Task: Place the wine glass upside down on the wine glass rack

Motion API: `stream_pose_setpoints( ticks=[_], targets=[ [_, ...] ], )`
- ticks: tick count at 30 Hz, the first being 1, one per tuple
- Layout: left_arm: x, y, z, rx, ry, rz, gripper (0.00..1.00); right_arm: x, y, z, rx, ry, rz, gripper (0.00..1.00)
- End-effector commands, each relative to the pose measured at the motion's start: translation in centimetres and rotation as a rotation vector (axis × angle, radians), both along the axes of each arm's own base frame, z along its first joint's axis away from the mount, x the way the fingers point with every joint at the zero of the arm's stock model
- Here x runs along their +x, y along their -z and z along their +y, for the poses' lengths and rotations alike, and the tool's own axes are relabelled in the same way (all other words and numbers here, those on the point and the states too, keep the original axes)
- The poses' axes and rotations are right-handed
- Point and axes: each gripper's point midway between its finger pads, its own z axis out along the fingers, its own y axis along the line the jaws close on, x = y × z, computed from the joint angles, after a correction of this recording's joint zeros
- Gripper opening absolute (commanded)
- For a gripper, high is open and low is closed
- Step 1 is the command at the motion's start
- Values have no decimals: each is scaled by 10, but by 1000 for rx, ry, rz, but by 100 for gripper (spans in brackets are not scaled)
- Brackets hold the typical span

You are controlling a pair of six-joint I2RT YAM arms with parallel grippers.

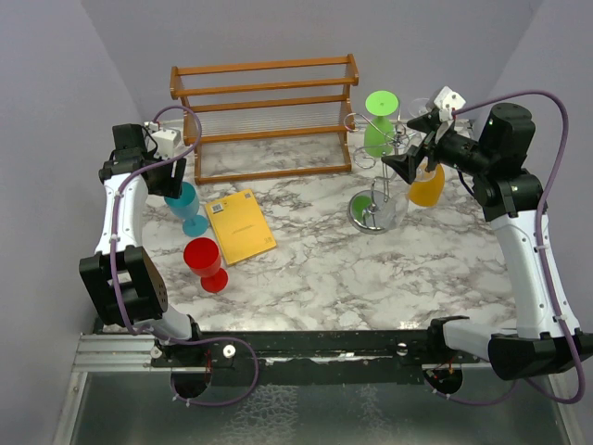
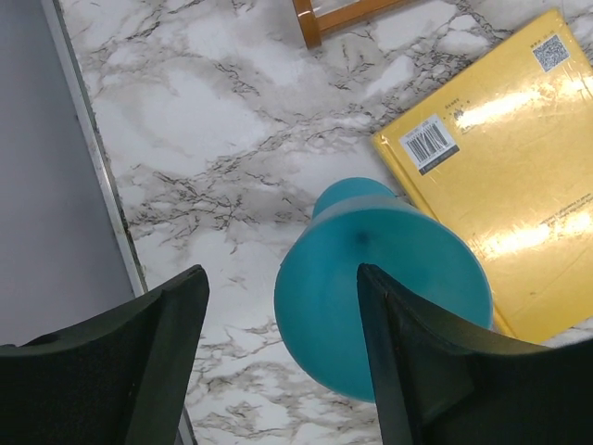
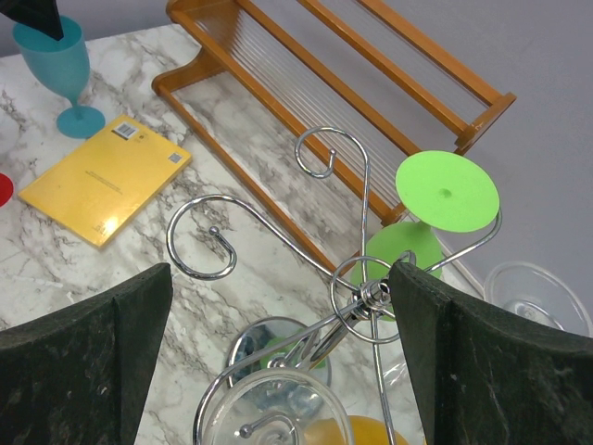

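A teal wine glass (image 1: 185, 204) stands upright on the marble at the left, beside a yellow book. My left gripper (image 1: 170, 181) hangs over it, open; in the left wrist view the teal wine glass (image 2: 371, 278) sits by the right finger (image 2: 417, 371), clear of the left one. The silver wine glass rack (image 1: 373, 211) stands at the right. A green glass (image 1: 380, 120) and an orange glass (image 1: 426, 185) hang upside down on it. My right gripper (image 3: 278, 278) is open above the wine glass rack (image 3: 357, 297), holding nothing. A clear glass foot (image 3: 273, 408) rests in one arm.
A red wine glass (image 1: 204, 261) stands near the front left. The yellow book (image 1: 239, 225) lies flat between the glasses and the rack. A brown wooden slatted shelf (image 1: 264, 97) runs along the back wall. Another clear glass (image 3: 537, 297) sits at the rack's far side.
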Motion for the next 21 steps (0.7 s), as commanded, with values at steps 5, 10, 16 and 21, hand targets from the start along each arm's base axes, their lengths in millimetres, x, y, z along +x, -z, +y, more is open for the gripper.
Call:
stream_pose_setpoints(
  ticks=[5,10,16,21],
  targets=[
    [0,6,-4,-19,42,31,50,-10,-14,2,0,-19,-51,99],
    [0,7,-7,-25,56,29,37,-11,-16,2,1,-19,-57,100],
    [2,3,-7,-20,72,17,15,-11,-14,2,1,-19,-60,100],
    [9,-10,-5,-9,87,6,0,-11,-20,-1,-2,1,-76,100]
  ],
)
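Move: The blue wine glass stands just right of the left hand, its middle about 4 cm right, level fore-and-aft and some 8 cm lower, with its left rim wall between the open fingers. From that glass, the red wine glass is about 15 cm back and 5 cm right, and the yellow book lies 12 cm right. From the right hand, the blue glass is roughly 52 cm left, 2 cm back and 28 cm lower. The left hand sinks about 1 cm while its fingers close, pinching the blue wine glass's left rim wall. ##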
